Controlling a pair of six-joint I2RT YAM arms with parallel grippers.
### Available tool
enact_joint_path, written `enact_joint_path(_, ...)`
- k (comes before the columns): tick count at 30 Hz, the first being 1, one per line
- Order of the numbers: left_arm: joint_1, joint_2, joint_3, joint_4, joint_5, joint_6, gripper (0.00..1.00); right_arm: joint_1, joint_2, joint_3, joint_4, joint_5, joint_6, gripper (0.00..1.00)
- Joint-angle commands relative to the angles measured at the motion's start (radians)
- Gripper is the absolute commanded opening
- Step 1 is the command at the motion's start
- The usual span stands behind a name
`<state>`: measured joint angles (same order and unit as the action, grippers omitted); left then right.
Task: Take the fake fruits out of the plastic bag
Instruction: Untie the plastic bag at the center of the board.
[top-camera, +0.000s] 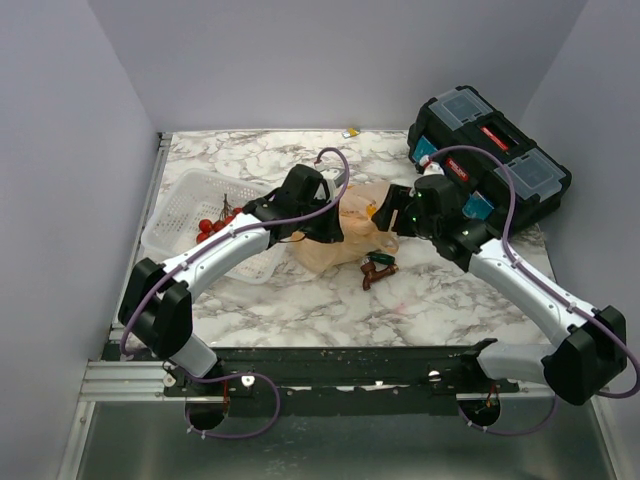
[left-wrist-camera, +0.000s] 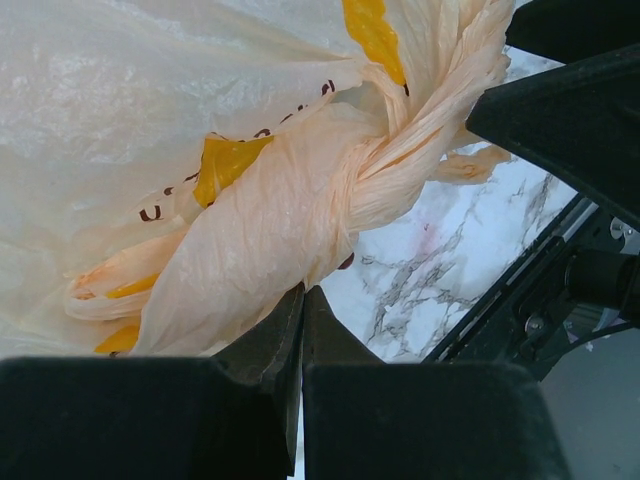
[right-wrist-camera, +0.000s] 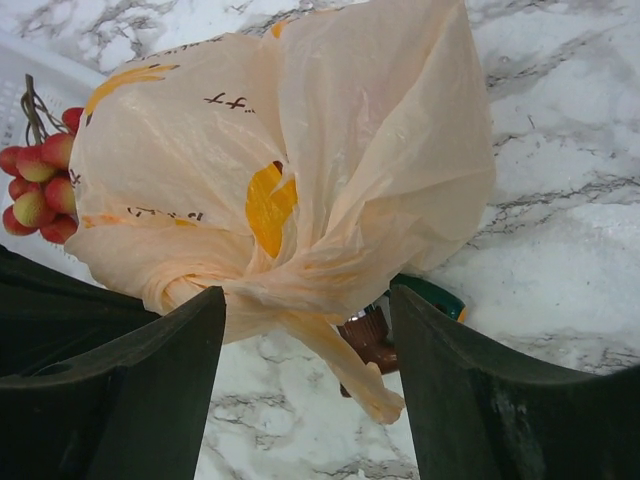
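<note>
The plastic bag (top-camera: 345, 240), peach-beige with yellow prints, sits mid-table with its handles twisted into a knot (left-wrist-camera: 380, 160). The fake fruits are in the white basket beside it. My left gripper (top-camera: 333, 222) is at the bag's left side. In the left wrist view its fingers (left-wrist-camera: 302, 295) are pressed together, with the bag's thin film running into the tips. My right gripper (top-camera: 387, 215) is at the bag's right side and stands open (right-wrist-camera: 307, 300). The bag's loose handle tail (right-wrist-camera: 350, 365) hangs between its fingers, apart from both.
A white mesh basket (top-camera: 185, 205) lies left of the bag, with a bunch of red-and-yellow berries (right-wrist-camera: 35, 185) near its middle. A black toolbox (top-camera: 490, 165) stands at the back right. A brown and green object (top-camera: 378, 268) lies just in front of the bag.
</note>
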<state>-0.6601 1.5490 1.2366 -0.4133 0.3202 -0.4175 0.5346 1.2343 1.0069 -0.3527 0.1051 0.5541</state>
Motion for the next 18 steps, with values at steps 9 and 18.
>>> enact_joint_path(9,0.005,0.002,0.011,0.015,0.049,0.003,0.00,0.002,0.076,-0.023,0.122,-0.074,0.046,0.41)
enact_joint_path(18,0.012,-0.044,-0.019,0.040,0.053,-0.027,0.00,0.002,0.018,-0.069,0.118,0.170,0.069,0.14)
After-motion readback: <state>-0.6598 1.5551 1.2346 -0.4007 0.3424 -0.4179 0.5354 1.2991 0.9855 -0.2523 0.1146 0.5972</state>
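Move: Just left of the open right fingers, about 2 cm away, 1 cm farther out and 2 cm lower, is the bag's twisted neck. The green screwdriver handle lies on the board roughly 6 cm back from the right hand, straight below in the left-right sense and about 10 cm down; the copper tap is some 9 cm back, 1 cm left and 10 cm down. From the left hand, the same part of the neck is about 9 cm right and 4 cm ahead, near its own height. Swinging left about 2 cm while sinking a centimetre or so, the right hand brings its open fingers around the twisted neck and closes them most of the way, pinching the gathered plastic. It then eases back right about 1 cm, still creeping forward, some 1.5 cm in all. The left hand stays put, its shut fingers keeping their hold on the other side of the twist. ##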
